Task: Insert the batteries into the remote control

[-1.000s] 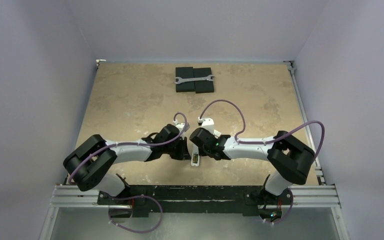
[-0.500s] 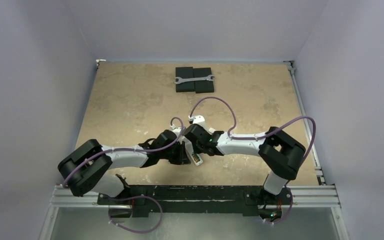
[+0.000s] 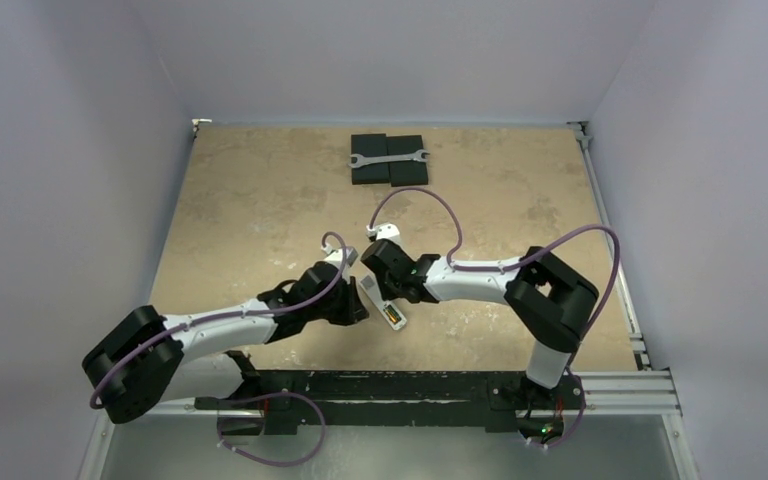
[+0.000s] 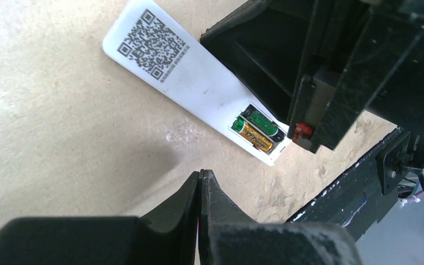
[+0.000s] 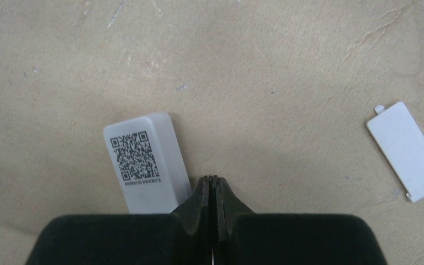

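The remote control (image 4: pixel 199 77) lies back-up on the tan table, its QR label at one end and its open compartment at the other. In that compartment sit both batteries, the dark green one (image 4: pixel 260 122) and the gold one (image 4: pixel 252 136), side by side. My left gripper (image 4: pixel 200 173) is shut and empty, a short way from the battery end. My right gripper (image 5: pixel 214 178) is shut too, its tips at the table beside the long edge of the remote control (image 5: pixel 143 163). From above, the remote control (image 3: pixel 380 300) lies slanted between the left gripper (image 3: pixel 359 314) and the right gripper (image 3: pixel 379 286).
A small flat white cover piece (image 5: pixel 406 150) lies alone on the table to the right of my right gripper. At the back, a wrench (image 3: pixel 388 158) rests on black pads (image 3: pixel 370 174). The black front rail (image 4: pixel 359 187) runs just past the remote's battery end.
Both arms have shifted left. The right gripper has swung left and farther back. The remote has turned from nearly straight to slanted, with its battery end nearer the front.
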Robot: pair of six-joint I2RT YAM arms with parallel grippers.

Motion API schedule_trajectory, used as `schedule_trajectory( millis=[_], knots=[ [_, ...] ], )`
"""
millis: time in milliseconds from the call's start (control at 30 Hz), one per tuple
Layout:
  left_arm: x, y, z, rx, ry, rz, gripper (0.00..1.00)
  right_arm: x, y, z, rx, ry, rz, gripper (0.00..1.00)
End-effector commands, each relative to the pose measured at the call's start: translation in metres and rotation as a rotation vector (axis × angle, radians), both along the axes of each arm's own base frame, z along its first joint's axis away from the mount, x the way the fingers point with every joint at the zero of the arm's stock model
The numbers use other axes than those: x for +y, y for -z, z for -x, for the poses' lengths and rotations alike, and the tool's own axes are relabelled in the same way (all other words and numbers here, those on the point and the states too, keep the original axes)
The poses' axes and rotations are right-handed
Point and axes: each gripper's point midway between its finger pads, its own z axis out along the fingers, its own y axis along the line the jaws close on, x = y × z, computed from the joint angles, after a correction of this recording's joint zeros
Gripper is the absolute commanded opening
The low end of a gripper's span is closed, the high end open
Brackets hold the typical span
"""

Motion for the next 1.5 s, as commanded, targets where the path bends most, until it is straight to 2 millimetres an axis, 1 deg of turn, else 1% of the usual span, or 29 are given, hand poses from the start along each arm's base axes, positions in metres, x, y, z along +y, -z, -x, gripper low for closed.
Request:
schedule_trajectory(
  millis=[0, 100, 133, 200, 400, 567, 700, 800, 900, 1000, 1133, 1200, 1333, 1467],
  knots=[
    [0.016, -0.002, -0.006, -0.023, -0.072, -0.031, 0.01, 0.021, -0.010, -0.017, -0.028, -0.019, -0.055, 0.01],
    [0.022, -0.007, -0.011, -0.035, -0.091, -0.025, 0.02, 0.027, -0.010, -0.021, -0.025, -0.026, -0.061, 0.02],
    [0.028, -0.003, -0.009, -0.020, -0.098, -0.045, 0.02, 0.028, -0.009, -0.021, -0.024, -0.029, -0.061, 0.02],
    [0.032, -0.005, -0.011, -0.024, -0.110, -0.047, 0.02, 0.031, -0.007, -0.023, -0.020, -0.034, -0.059, 0.04],
    [0.040, -0.012, -0.018, -0.040, -0.136, -0.046, 0.02, 0.040, -0.005, -0.026, -0.008, -0.046, -0.067, 0.04],
    [0.044, -0.016, -0.022, -0.050, -0.147, -0.044, 0.04, 0.039, -0.006, -0.033, -0.015, -0.034, -0.049, 0.07],
    [0.043, -0.019, -0.024, -0.055, -0.145, -0.042, 0.04, 0.031, -0.017, -0.043, -0.042, -0.011, -0.044, 0.11],
    [0.043, -0.023, -0.025, -0.063, -0.143, -0.042, 0.04, 0.024, -0.030, -0.049, -0.070, -0.003, -0.045, 0.18],
    [0.044, -0.026, -0.027, -0.073, -0.142, -0.045, 0.07, 0.016, -0.047, -0.052, -0.102, 0.000, -0.047, 0.27],
    [0.043, -0.029, -0.027, -0.081, -0.138, -0.044, 0.11, 0.004, -0.057, -0.053, -0.122, 0.010, -0.027, 0.29],
    [0.043, -0.033, -0.027, -0.092, -0.132, -0.041, 0.15, -0.013, -0.065, -0.052, -0.138, 0.012, 0.008, 0.35],
    [0.043, -0.035, -0.028, -0.098, -0.134, -0.034, 0.20, -0.019, -0.067, -0.051, -0.142, -0.002, 0.015, 0.40],
    [0.042, -0.042, -0.029, -0.111, -0.132, -0.026, 0.29, -0.035, -0.066, -0.049, -0.126, -0.027, 0.062, 0.48],
    [0.041, -0.049, -0.030, -0.126, -0.125, -0.021, 0.37, -0.047, -0.068, -0.050, -0.117, -0.053, 0.077, 0.58]
  ],
)
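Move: My right hand, fingers shut, has its tips at the right side of the remote control, between the remote's middle and its QR-coded end; the remote's middle is about 3 cm back and 1 cm below. The battery cover lies flat some 6 cm ahead and 11 cm to the right, 2 cm lower. From my left hand the remote's middle is about 3 cm ahead, 6 cm right and 3 cm down, and the cover some 12 cm ahead and 17 cm right. With closed right fingertips I push along the remote's right side, forward and left about 4 cm, then come free, rise some 6 cm while going on forward, and swing about 5 cm back to the right, opening to half. My left hand draws away from the remote, about 5 cm left and slightly up and forward, its shut fingers parting late by a third. ##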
